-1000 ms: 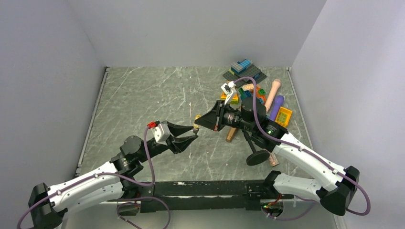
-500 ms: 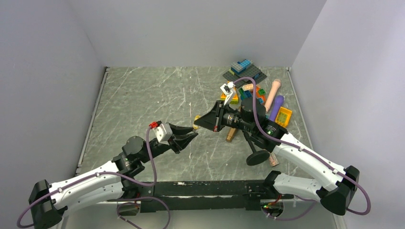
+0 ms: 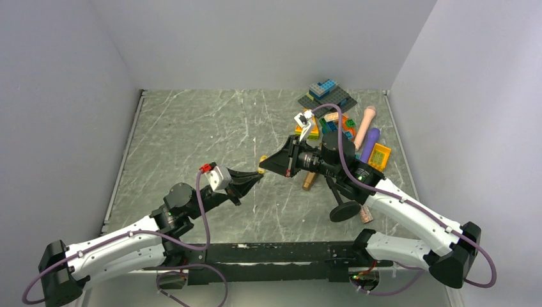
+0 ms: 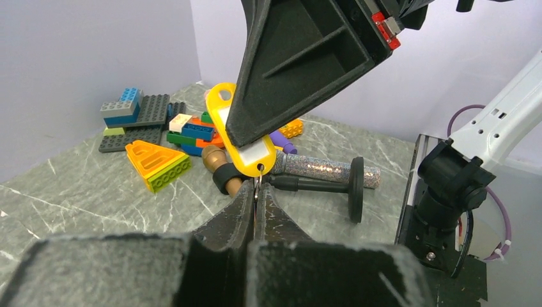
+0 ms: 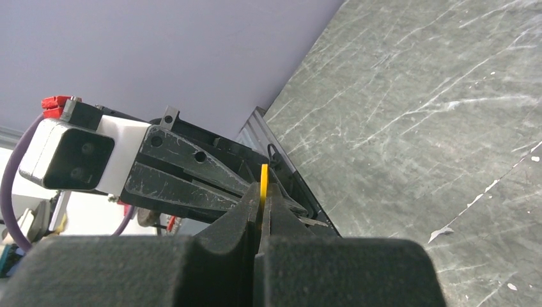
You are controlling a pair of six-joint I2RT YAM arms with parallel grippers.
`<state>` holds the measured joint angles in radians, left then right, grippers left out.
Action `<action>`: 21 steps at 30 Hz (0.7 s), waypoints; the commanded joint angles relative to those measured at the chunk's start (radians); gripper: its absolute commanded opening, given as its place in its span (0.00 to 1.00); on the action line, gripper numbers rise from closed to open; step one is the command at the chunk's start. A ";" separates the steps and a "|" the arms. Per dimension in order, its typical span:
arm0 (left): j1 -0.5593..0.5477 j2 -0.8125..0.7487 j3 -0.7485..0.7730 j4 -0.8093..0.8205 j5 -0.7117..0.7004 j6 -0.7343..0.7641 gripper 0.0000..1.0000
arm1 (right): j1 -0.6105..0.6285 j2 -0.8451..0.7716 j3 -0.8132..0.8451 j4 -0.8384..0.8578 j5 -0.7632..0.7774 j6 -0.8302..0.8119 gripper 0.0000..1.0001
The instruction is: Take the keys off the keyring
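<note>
My right gripper [image 3: 262,165] is held above the table's middle, shut on a yellow plastic tag [image 4: 250,155] with a white label. Seen edge-on, the tag [image 5: 263,176] sticks out between the right gripper's [image 5: 263,193] fingertips. The keyring [image 4: 257,175], a thin grey wire loop, passes through the hole at the tag's lower end. My left gripper [image 4: 256,187] comes up from below and is shut on that loop just under the tag. From above, the left gripper [image 3: 257,176] meets the right one tip to tip. The keys are hidden; no brass shows outside the left jaws.
A pile of toy bricks [image 3: 327,96] lies at the back right, beside pink and purple cylinders [image 3: 366,125]. A yellow-orange wedge brick [image 4: 156,164], a glittery tube and a separate black stand lie under the grippers. The right arm's base [image 4: 454,185] is nearby.
My left gripper has gone from open to shut, closing on the ring beneath the tag, and has edged slightly toward it. The right arm and tag have stayed still.
</note>
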<state>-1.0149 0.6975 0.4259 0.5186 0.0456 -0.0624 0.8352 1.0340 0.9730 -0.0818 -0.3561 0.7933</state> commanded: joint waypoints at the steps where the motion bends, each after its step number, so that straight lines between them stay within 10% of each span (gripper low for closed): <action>1: -0.009 -0.015 0.036 0.018 -0.014 0.009 0.00 | 0.005 -0.019 0.018 0.036 0.018 0.008 0.00; 4: -0.008 -0.025 0.053 -0.024 0.001 0.005 0.00 | 0.007 -0.017 0.022 0.026 0.019 -0.003 0.02; 9: -0.008 -0.005 0.159 -0.251 0.043 -0.065 0.00 | 0.007 0.004 0.069 -0.088 0.073 -0.066 0.95; 15: -0.007 0.020 0.287 -0.573 -0.041 -0.270 0.00 | 0.006 -0.033 0.037 -0.165 0.222 -0.095 1.00; 21: -0.004 0.011 0.367 -0.741 -0.060 -0.367 0.00 | 0.006 -0.061 -0.037 -0.024 0.051 -0.158 0.96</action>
<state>-1.0161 0.7113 0.7097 -0.0517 0.0021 -0.3302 0.8371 1.0111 0.9668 -0.2062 -0.2127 0.6991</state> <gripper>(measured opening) 0.021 0.970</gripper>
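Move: The keyring is already between my left fingertips. Its yellow tag, still gripped by my right fingers at their hand point, has its middle about 2 cm ahead of my left hand, 1 cm right and 3 cm above. On the table some 28 cm below my left hand, the wooden handle lies about 14 cm ahead and 17 cm right, and the black stand about 4 cm ahead and 24 cm right. I spring my right fingers wide open to let go of the yellow tag, then sink that hand about 3 cm, easing roughly 2 cm to the right and 2 cm forward. My left fingers keep pinching the ring, that hand staying nearly in place while its wrist tips the fingers down, turning some 20 degrees. ##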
